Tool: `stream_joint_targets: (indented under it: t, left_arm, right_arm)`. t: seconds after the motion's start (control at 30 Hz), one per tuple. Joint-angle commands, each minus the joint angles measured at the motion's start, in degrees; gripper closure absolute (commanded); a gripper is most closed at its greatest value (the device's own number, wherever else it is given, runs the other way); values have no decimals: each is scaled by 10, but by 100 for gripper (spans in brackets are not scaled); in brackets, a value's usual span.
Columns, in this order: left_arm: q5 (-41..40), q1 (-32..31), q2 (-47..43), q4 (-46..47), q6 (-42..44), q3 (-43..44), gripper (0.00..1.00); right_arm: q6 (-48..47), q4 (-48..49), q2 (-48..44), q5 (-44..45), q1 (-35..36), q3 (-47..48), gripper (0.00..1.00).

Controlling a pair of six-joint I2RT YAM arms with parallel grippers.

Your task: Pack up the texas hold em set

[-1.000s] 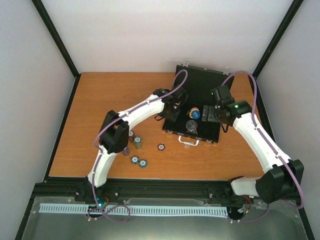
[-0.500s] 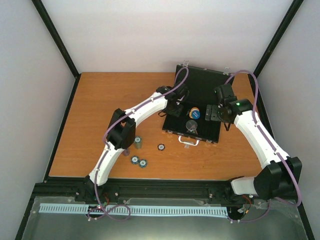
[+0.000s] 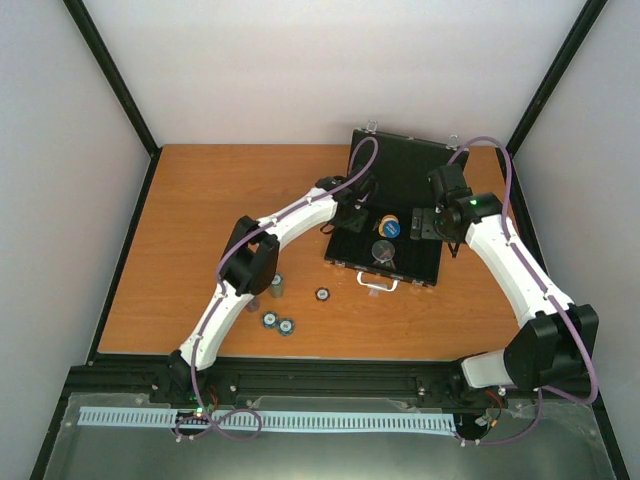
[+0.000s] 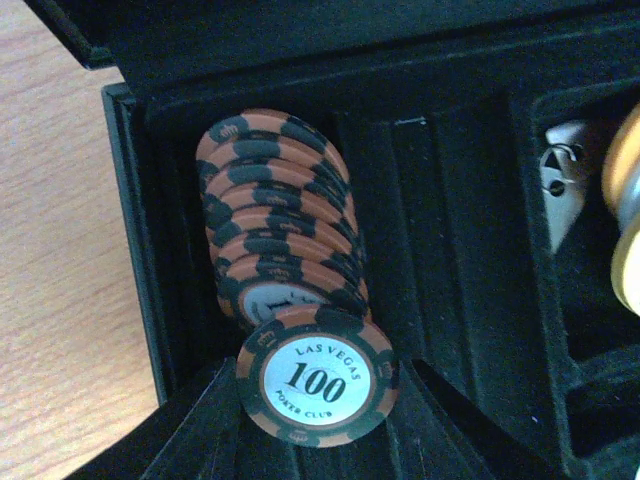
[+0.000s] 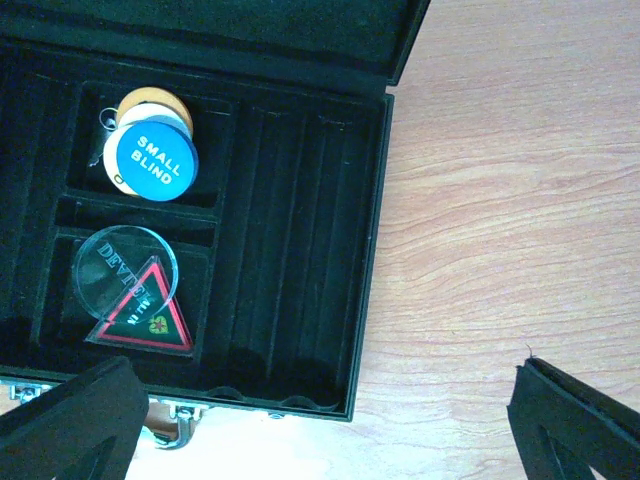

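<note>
The black case [image 3: 402,165] lies open on the table, lid up at the back. My left gripper [image 3: 350,214] is inside its left end, shut on an orange-and-black "100" poker chip [image 4: 317,375], the fingers [image 4: 205,430] bearing on its rim. That chip sits at the near end of a row of like chips [image 4: 275,215] in the leftmost slot. A blue "small blind" disc [image 5: 153,163], a clear dealer disc [image 5: 112,262] and a dark triangular token [image 5: 145,318] lie in the case's middle compartments. My right gripper [image 5: 325,430] hangs open over the case's right side, holding nothing.
Several loose chips and short stacks [image 3: 275,288] lie on the wooden table [image 3: 200,210] left of the case, near the left arm's elbow. The case's silver handle [image 3: 378,283] points at the arms. Black frame posts and white walls close in the table.
The left arm has stretched further over the case, carrying its chip deeper along the left slot. The right gripper has shifted slightly and stays open.
</note>
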Motion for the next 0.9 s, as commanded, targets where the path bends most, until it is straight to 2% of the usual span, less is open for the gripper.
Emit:
stream_joint_targets:
  t: [0.0, 0.27, 0.57, 0.77, 0.83, 0.87]
  left_arm:
    - [-18, 8, 11, 26, 3, 26, 57]
    - [-30, 13, 14, 44, 3, 23, 56]
    - [-29, 14, 25, 48, 2, 25, 42]
    - [-31, 14, 10, 45, 7, 21, 23]
    - [-34, 14, -5, 46, 9, 12, 13]
    - [-35, 14, -15, 47, 10, 5, 3]
  right_arm:
    - [-11, -6, 10, 5, -6, 13, 0]
    - [-12, -3, 18, -1, -7, 5, 0]
    - [-15, -2, 23, -8, -7, 1, 0]
    - [-13, 1, 22, -13, -6, -3, 0]
    - [-11, 3, 20, -16, -7, -6, 0]
    - [-11, 5, 20, -17, -7, -7, 0]
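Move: The left gripper still pinches the 100 chip low over the case's leftmost groove; the row of orange chips it is to join centres about 4 cm ahead, 1 cm to the right and 2 cm lower. From this hand the small blind button stands some 10 cm right and level with it, the clear disc roughly 9 cm right and 6 cm back. From the idle right hand, that chip row lies about 11 cm ahead, 18 cm left and 15 cm below. Ease the left gripper about 2 cm forward along the leftmost groove, staying low, to bring the 100 chip up to the front of the orange row. Part-way there, start spreading the fingers and open them wide to let go of the chip, drifting slightly right at the end as the fingertips tilt a few degrees forward. ##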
